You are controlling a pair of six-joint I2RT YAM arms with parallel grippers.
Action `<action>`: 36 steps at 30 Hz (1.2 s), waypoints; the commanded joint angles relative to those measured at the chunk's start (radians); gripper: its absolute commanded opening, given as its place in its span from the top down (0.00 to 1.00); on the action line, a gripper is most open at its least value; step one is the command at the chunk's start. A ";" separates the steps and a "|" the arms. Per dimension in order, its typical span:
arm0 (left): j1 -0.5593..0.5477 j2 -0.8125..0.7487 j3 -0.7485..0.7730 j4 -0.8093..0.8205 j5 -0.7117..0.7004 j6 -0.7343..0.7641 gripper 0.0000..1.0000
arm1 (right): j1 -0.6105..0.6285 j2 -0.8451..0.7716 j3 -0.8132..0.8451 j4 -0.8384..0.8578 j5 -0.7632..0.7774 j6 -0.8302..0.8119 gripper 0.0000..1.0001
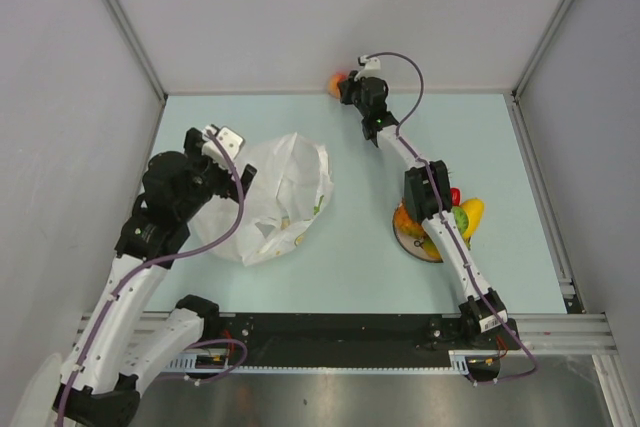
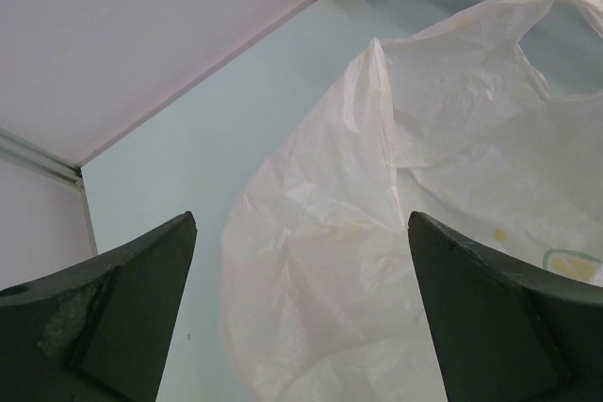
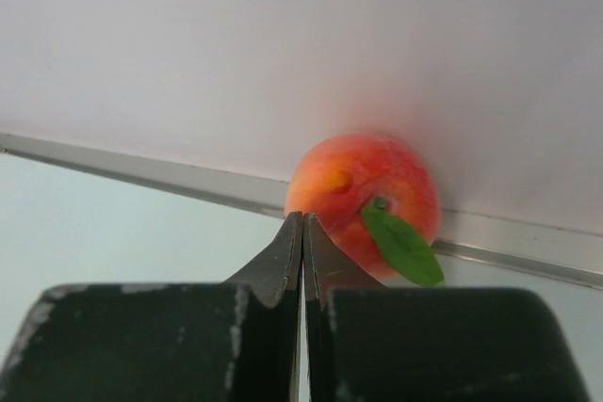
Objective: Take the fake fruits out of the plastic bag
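Note:
A pink-orange peach (image 3: 363,190) with a green leaf rests against the back wall (image 1: 337,81). My right gripper (image 3: 302,218) is shut just in front of it, its tips against the peach's near side and nothing between the jaws. The crumpled white plastic bag (image 1: 270,197) lies at the left of the table. Above its left side my left gripper (image 2: 301,233) hangs wide open, apart from the bag (image 2: 424,185). Faint yellow and green patches (image 2: 570,265) show at the bag's right side; whether they are fruits I cannot tell.
A round plate (image 1: 425,252) under the right forearm carries a yellow lemon (image 1: 472,212), a green fruit (image 1: 460,220), a red strawberry (image 1: 455,195) and an orange fruit (image 1: 405,219). Grey walls close off the table at the back and both sides.

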 commanded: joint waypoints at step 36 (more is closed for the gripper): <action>0.043 0.047 0.040 0.010 0.000 0.027 0.00 | 0.047 0.013 -0.046 0.165 0.215 -0.683 0.00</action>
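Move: The peach sits at the table's far edge, roughly 5 cm ahead of the right hand's shut fingers, a centimetre to the left and about level with them; the back wall rises some 4 cm beyond it. From the right hand, the plastic bag lies about 35 cm back and 23 cm left, and the fruit plate about 45 cm back and 22 cm right. From the raised left hand the peach is about 48 cm ahead, 28 cm right and 21 cm lower. With nothing between its shut fingers, the right hand first eases back and left about a centimetre each and sinks 1.5 cm, then spreads the fingers fully and rises about 2 cm in front of the peach. From there it slides some 3 cm right and a little forward, rolling nearly 30 degrees with its left side going down, tipping its fingers up and turning slightly clockwise, and dips a centimetre at the end to bring the open fingers to either side of the peach. ##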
